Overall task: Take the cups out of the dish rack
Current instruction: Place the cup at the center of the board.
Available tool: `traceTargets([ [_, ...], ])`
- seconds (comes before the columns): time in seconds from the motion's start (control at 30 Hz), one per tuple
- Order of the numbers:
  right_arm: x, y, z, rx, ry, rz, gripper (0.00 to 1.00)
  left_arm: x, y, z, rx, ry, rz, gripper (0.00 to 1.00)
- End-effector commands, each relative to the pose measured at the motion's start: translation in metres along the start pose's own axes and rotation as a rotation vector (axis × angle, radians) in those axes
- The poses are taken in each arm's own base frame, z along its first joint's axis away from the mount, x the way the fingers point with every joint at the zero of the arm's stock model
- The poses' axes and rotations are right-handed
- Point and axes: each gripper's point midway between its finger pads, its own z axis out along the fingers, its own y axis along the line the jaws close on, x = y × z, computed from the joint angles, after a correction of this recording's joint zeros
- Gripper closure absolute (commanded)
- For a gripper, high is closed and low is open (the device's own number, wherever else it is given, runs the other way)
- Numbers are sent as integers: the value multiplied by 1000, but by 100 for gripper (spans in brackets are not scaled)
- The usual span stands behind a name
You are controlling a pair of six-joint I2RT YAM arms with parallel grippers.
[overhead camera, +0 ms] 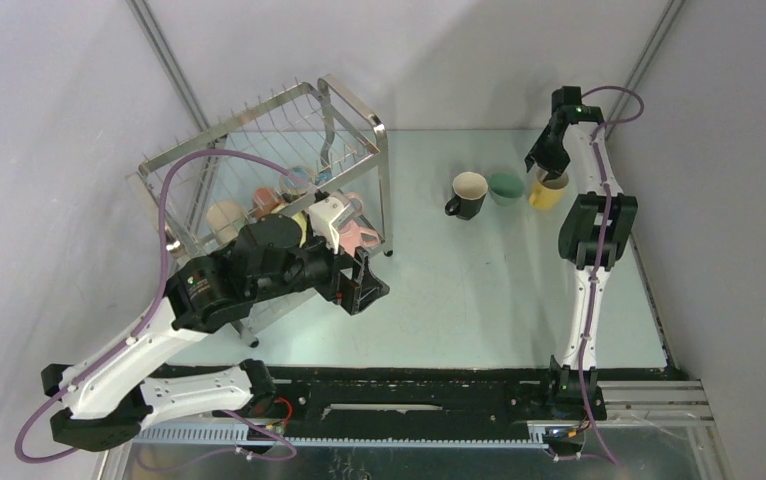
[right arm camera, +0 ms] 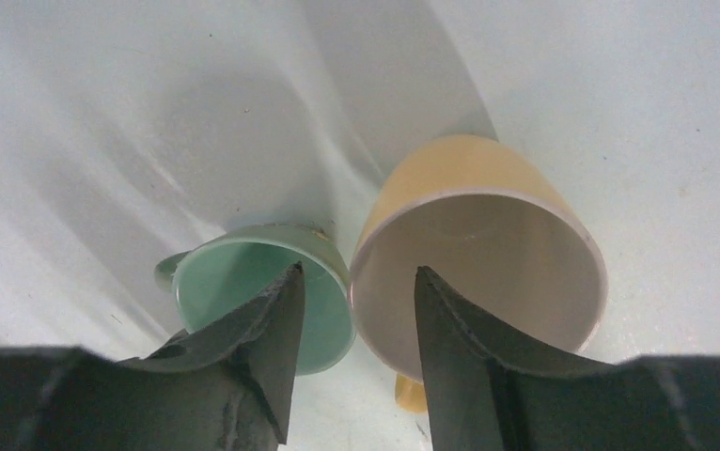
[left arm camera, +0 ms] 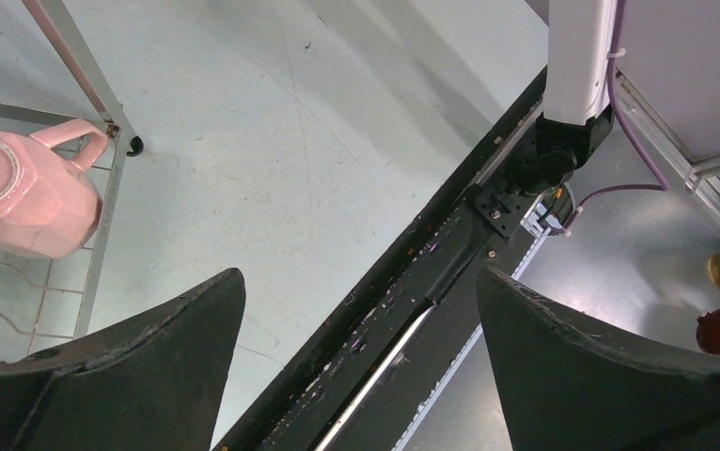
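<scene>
The dish rack (overhead camera: pixel 354 120), a shiny steel wire frame, stands at the back left. In it sit a beige cup (overhead camera: pixel 225 217), an orange-red cup (overhead camera: pixel 264 200) and a pink cup (overhead camera: pixel 359 238); the pink cup (left arm camera: pixel 18 193) stands upside down inside the rack's corner post (left arm camera: pixel 84 66). My left gripper (overhead camera: pixel 364 285) (left arm camera: pixel 358 272) hangs open and empty in front of the rack. A yellow cup (overhead camera: pixel 547 192) (right arm camera: pixel 488 254) and a green cup (overhead camera: pixel 505 187) (right arm camera: pixel 220 272) stand upright on the table. My right gripper (overhead camera: pixel 549 165) (right arm camera: pixel 358 277) is open, its jaws straddling the yellow cup's rim without touching it.
A black cup (overhead camera: pixel 469 195) with a cream inside stands left of the green one. The pale table (overhead camera: pixel 479 290) ends in a black rail (overhead camera: pixel 409 390) at the near edge. The right arm's base (left arm camera: pixel 572 141) shows in the left wrist view.
</scene>
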Motion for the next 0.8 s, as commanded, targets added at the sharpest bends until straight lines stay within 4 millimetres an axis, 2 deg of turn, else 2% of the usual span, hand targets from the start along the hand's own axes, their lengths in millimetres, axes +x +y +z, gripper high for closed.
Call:
traceTargets([
  [0.0,-25,6,-70,-32,-126,-11,42,-3,0,1,6,-25,20,0],
  [0.17,-27,5,-114,-56,-181,-5,21,-5,0,1,3,-32,19,0],
  [0.33,-13,8,-156,-107,-228,4,9,-9,5,1,-27,-62,1,0],
  [0.43,9,8,-174,-141,-234,6,6,-10,10,4,-54,-83,-21,0],
  [0.57,46,18,-201,-259,-252,0,3,-11,24,9,-124,-127,-62,0],
  [0.6,55,17,-214,-299,-269,6,3,-10,28,11,-147,-136,-72,0],
  [0.77,101,18,-232,-433,-276,1,2,-7,53,24,-269,-202,-146,0],
])
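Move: The yellow cup just set down stands under the right hand, its middle about 3 cm to the right, 1 cm back and 5 cm below. The green cup is some 8 cm left and 1 cm back, the black mug 18 cm left and 3 cm back, both about 6 cm lower. From the left hand, the pink cup on the rack lies roughly 22 cm ahead, 6 cm left, 22 cm below; a second pink cup stands 8 cm beyond it and 3 cm farther left. The yellow cup is left standing as the right fingers, half open astride its left rim, spread wide and lift clear: up about 15 cm, then back about as far, veering left over the table, with the fingertips tipping up and forward. Late on, the open, empty left hand starts forward and down towards the pink cup, swinging slightly counter-clockwise. ##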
